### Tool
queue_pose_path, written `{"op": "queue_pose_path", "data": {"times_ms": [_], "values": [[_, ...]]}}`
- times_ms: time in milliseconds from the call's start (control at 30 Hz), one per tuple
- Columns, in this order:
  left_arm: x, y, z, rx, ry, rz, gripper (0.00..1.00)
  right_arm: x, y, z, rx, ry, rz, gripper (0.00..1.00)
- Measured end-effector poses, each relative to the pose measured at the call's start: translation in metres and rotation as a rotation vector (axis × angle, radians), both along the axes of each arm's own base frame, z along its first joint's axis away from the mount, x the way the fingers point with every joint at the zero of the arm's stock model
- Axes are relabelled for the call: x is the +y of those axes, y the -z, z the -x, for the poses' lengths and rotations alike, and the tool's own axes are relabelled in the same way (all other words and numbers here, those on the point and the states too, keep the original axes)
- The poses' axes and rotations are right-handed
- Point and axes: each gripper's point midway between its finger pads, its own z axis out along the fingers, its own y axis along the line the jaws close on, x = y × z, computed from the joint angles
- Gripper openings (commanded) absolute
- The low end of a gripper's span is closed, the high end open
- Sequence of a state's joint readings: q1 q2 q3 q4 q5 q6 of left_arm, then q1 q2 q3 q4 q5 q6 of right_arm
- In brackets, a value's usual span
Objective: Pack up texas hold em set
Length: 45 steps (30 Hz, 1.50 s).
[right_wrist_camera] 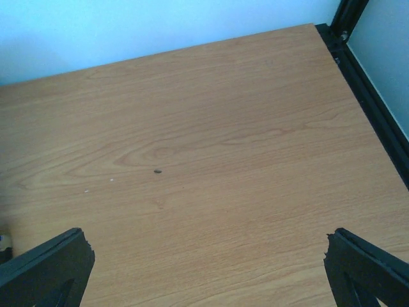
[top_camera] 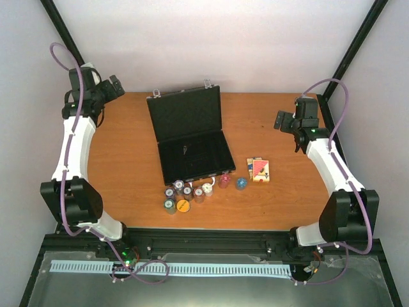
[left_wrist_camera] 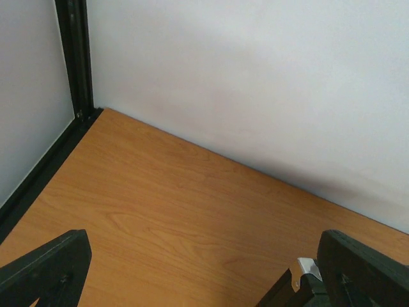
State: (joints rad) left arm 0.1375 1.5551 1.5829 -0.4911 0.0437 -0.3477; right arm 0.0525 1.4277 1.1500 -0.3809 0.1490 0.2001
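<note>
The black hinged case (top_camera: 195, 157) lies open mid-table, its lid (top_camera: 184, 115) laid back toward the wall. Several small stacks of poker chips (top_camera: 187, 192) stand just in front of it, with a yellow chip (top_camera: 183, 206) nearest me. A red and a blue card deck (top_camera: 259, 170) lie to the right of the chips. My left gripper (top_camera: 116, 86) hovers open at the far left corner. In the left wrist view its fingers (left_wrist_camera: 48, 265) are spread over bare wood, with the case's silver corner (left_wrist_camera: 308, 264) at the lower right. My right gripper (top_camera: 281, 120) is open at the far right, over bare wood (right_wrist_camera: 204, 192).
A small dark object (top_camera: 185, 150) lies inside the case's base. White walls and black frame posts (top_camera: 61, 29) close in the orange wooden table (top_camera: 128, 160) at the back and sides. A black rail (right_wrist_camera: 377, 109) runs along the table's right edge.
</note>
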Motion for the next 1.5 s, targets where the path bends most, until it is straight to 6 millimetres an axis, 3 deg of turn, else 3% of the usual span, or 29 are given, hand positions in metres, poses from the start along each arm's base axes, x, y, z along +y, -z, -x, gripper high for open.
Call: {"op": "queue_pose_path", "data": {"times_ms": [233,433,533,667,767,933,1133,1500], "values": [[-0.002,0.014,0.011,0.076,-0.017,0.066,1.0,0.023,-0.006,0.011,0.03,-0.106,-0.069,1.0],[-0.014,0.035,0.021,0.157,-0.01,0.082,1.0,0.08,0.012,0.036,0.159,-0.262,-0.053,0.96],[-0.037,0.054,0.03,0.22,0.026,0.069,1.0,0.105,0.033,0.057,0.245,-0.331,-0.047,0.96],[-0.081,0.087,0.057,0.314,0.116,0.049,1.0,0.121,0.069,0.088,0.368,-0.379,-0.036,0.97],[-0.096,0.109,0.086,0.375,0.156,0.04,1.0,0.121,0.098,0.111,0.466,-0.376,-0.033,0.98],[-0.093,0.116,0.117,0.398,0.151,0.033,1.0,0.112,0.124,0.131,0.568,-0.336,-0.018,0.99],[-0.091,0.108,0.122,0.37,0.149,0.028,1.0,0.106,0.14,0.132,0.619,-0.295,0.006,0.99],[-0.09,0.124,0.128,0.408,0.15,0.016,1.0,0.098,0.17,0.131,0.705,-0.245,0.057,0.97]]}}
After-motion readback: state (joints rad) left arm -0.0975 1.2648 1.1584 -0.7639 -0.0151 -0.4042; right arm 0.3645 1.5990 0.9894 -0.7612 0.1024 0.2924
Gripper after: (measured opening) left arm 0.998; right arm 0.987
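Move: Back and to the right hand's left lies the red card deck, some 12 cm back, 10 cm left and 20 cm below. The blue deck under it pokes out about 2 cm farther left and 2 cm farther out; the blue chip stack stands about 7 cm left of the red deck and 5 cm nearer the base. From the left hand, the open case's tray is roughly 12 cm back, 31 cm right and 32 cm below; the chip cluster's middle is some 26 cm back, 28 cm right, 30 cm below. Swinging left, then back and down, the right hand comes to the red card deck, dropping about 17 cm and drawing back some 13; the wrist tips about 40 degrees until the open fingers point nearly straight down, one to each side of the deck, still sinking. Meanwhile the left hand, also open, moves back, down and right towards the case, roughly 13, 12 and 9 cm, tipping its fingers farther down. ##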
